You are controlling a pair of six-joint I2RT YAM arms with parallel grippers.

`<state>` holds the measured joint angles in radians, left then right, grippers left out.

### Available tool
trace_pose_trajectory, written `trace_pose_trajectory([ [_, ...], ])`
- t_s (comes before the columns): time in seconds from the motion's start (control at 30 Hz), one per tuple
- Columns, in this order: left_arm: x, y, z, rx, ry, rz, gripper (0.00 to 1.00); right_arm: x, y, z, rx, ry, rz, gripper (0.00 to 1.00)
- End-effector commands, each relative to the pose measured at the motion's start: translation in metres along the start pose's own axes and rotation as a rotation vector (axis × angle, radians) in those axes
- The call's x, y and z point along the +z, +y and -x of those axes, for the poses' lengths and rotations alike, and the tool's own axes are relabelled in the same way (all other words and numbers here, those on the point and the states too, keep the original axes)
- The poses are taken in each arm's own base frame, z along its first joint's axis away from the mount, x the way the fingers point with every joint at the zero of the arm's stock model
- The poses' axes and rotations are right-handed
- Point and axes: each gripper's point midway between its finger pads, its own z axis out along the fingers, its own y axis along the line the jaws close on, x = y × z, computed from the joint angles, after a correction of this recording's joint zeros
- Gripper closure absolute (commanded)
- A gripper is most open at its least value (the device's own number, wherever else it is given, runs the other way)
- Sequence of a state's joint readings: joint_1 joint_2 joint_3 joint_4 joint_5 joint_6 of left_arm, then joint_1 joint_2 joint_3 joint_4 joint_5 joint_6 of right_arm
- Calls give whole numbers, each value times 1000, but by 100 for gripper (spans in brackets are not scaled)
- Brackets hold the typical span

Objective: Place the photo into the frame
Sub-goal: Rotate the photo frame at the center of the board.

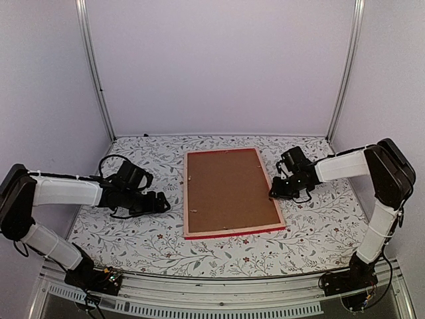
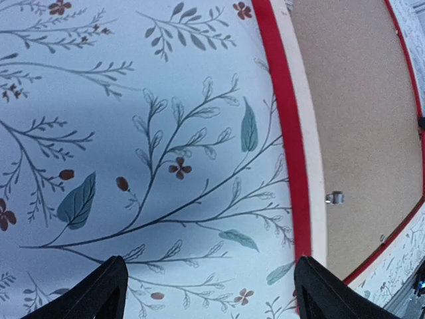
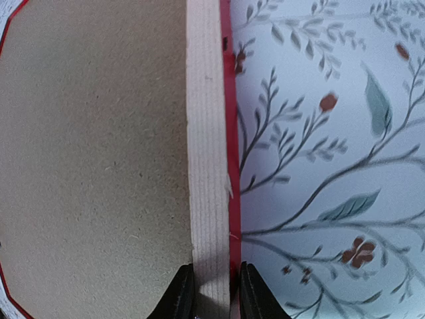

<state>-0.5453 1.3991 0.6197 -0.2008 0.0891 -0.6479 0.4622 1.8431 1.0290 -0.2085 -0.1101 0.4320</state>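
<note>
The frame lies face down in the middle of the table, its pale wood back up and red edges showing. A brown backing board fills it. The photo is hidden. My right gripper is at the frame's right rail. In the right wrist view its two fingers press both sides of that rail, so the gripper is shut on it. My left gripper hovers over the cloth just left of the frame. It is open with nothing between its fingers, and the frame's left rail is by its right finger.
A floral tablecloth covers the table. Small metal clips sit on the backing board near the rail. White walls with aluminium posts close in the back and sides.
</note>
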Motion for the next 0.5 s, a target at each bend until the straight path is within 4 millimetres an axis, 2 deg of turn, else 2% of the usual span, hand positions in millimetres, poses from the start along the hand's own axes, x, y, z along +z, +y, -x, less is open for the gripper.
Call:
trace_pose_trajectory([
  [0.0, 2, -31, 31, 22, -59, -90, 11, -1, 11, -75, 95, 124, -20, 73],
  [0.07, 6, -34, 38, 40, -65, -82, 10, -5, 18, -94, 107, 140, -14, 70],
  [0.2, 14, -39, 57, 84, -94, -58, 9, -12, 17, -110, 116, 151, -31, 62],
  [0.33, 32, -40, 72, 129, -97, -19, 9, -19, 13, -100, 101, 118, -70, 48],
  [0.47, 54, -35, 84, 176, -100, 41, 12, -19, 12, -75, 72, 65, -115, 40],
])
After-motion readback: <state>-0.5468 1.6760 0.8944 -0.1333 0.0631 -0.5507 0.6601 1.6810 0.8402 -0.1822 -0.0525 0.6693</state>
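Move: The photo frame's left bar is the left hand's goal: the stretch it heads for lies about 7 cm ahead, 6 cm to its right and 2 cm lower. The near left clip is some 9 cm to this hand's right and nearly level with it; the frame's near left corner is 12 cm back and 7 cm right. The right hand already pinches the right bar; from it the frame's middle is about 7 cm ahead and 15 cm left, and the near right corner 13 cm back and 2 cm right. The frame's right bar, still pinched at first, is drawn back towards the robot by the right hand, about 8 cm and some 4 cm left; as that hand slows to a stop its fingers open and let go, staying astride the bar. Meanwhile the left hand, kept wide open, goes forward about 7 cm and 4 cm right, lifting slightly and dipping again, until its fingers stand either side of the left bar without closing. ##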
